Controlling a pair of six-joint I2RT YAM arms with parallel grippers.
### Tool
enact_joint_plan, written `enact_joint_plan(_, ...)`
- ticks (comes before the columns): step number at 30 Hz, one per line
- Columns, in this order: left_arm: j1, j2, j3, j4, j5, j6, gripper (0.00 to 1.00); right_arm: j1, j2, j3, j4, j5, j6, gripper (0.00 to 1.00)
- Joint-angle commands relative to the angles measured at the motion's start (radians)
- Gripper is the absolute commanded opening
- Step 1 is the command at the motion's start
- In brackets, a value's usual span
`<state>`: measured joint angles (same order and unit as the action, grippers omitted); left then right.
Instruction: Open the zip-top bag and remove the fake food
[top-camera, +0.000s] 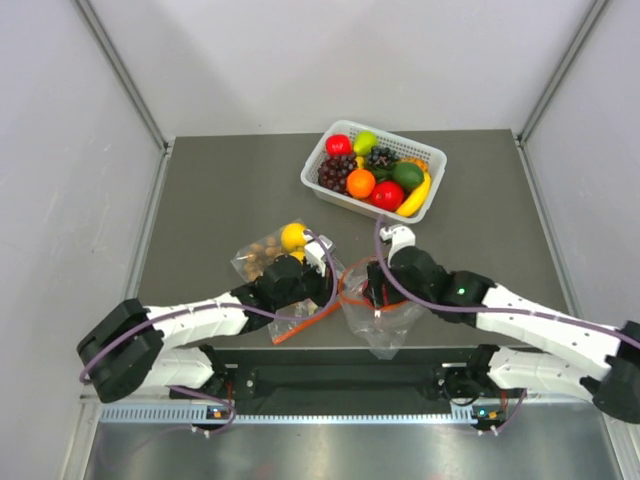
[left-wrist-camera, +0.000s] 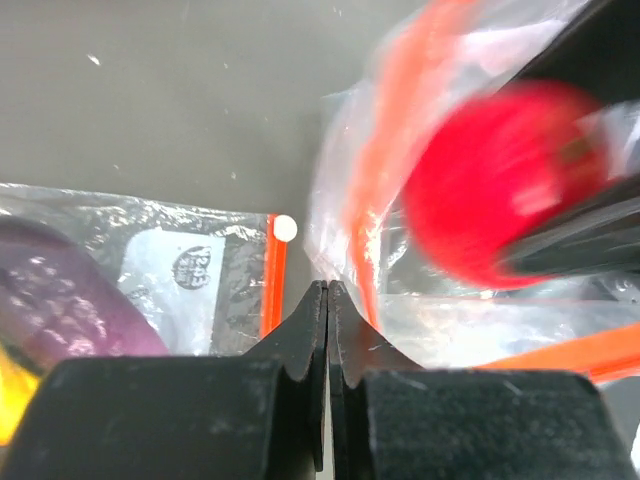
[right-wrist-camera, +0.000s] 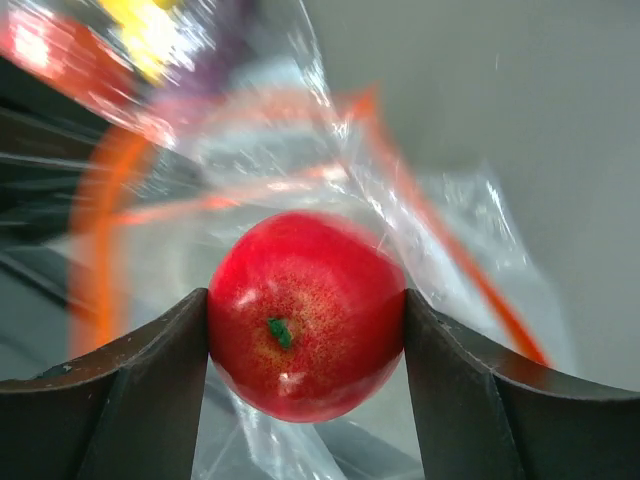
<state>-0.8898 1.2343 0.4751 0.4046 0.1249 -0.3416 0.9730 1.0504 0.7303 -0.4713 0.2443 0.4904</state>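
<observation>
The zip-top bag (top-camera: 378, 322) lies crumpled at the table's near edge, its orange-red zip strip (top-camera: 350, 294) spread open between the two grippers. My right gripper (right-wrist-camera: 305, 300) is shut on the red apple (right-wrist-camera: 305, 315), holding it by its sides just over the bag's mouth (right-wrist-camera: 300, 180). The apple shows blurred in the left wrist view (left-wrist-camera: 490, 190). My left gripper (left-wrist-camera: 328, 288) has its jaws pressed together at the clear plastic edge of the bag (left-wrist-camera: 345, 230). In the top view the left gripper (top-camera: 325, 278) and right gripper (top-camera: 374, 284) sit close together.
A second clear bag (top-camera: 272, 252) with a yellow lemon, nuts and a purple eggplant (left-wrist-camera: 60, 300) lies just left of my left gripper. A white basket (top-camera: 318, 183) of several fruits stands at the back right of the table.
</observation>
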Motion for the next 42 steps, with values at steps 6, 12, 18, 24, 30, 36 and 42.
enact_joint_plan(6, -0.001, 0.085, 0.019, 0.023, -0.022, -0.013, 0.0, -0.008, -0.248, 0.124, -0.066, 0.03, -0.007, 0.26)
enact_joint_plan(12, -0.001, 0.093, 0.026, 0.023, -0.016, -0.014, 0.0, -0.077, -0.258, 0.158, 0.104, -0.006, -0.068, 0.25)
enact_joint_plan(18, -0.001, 0.08, 0.026, -0.001, -0.018, -0.01, 0.0, -0.378, -0.089, 0.297, 0.27, -0.241, -0.17, 0.25)
enact_joint_plan(24, 0.0, 0.07, 0.023, -0.012, -0.014, -0.01, 0.0, -0.559, 0.253, 0.558, 0.344, -0.4, -0.256, 0.25)
enact_joint_plan(30, -0.001, 0.08, 0.03, -0.015, -0.001, -0.01, 0.0, -0.622, 0.624, 0.872, 0.336, -0.429, -0.297, 0.25)
enact_joint_plan(36, 0.0, 0.077, 0.036, -0.049, -0.014, 0.01, 0.0, -0.622, 0.87, 1.092, 0.192, -0.343, -0.36, 0.25)
enact_joint_plan(42, 0.0, 0.097, 0.042, -0.053, -0.018, 0.021, 0.0, -0.622, 0.809, 0.933, 0.234, -0.28, -0.372, 0.26)
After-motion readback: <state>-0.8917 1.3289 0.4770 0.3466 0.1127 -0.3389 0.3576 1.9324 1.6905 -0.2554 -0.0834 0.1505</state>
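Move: The basket I'm taking the round red fruit to has its middle roughly 33 cm ahead of my right hand, in line with it and about 5 cm lower. In it, the orange lies some 30 cm ahead and 4 cm to the left, the black grapes 37 cm ahead and 2 cm to the right. The zip-top bag's middle is about 5 cm behind this hand and 8 cm below. From my left hand, shut on its rim, the bag's middle lies some 13 cm right and 4 cm back. I keep the round red fruit pinched in my right hand and draw it straight up out of the bag's mouth, then carry it about 34 cm forward, arching to some 20 cm above the start before sinking about 11 cm towards the basket; the fingers tip up on the way and partly back down. My left hand stays shut on the bag's rim and lowers it about 4 cm. ##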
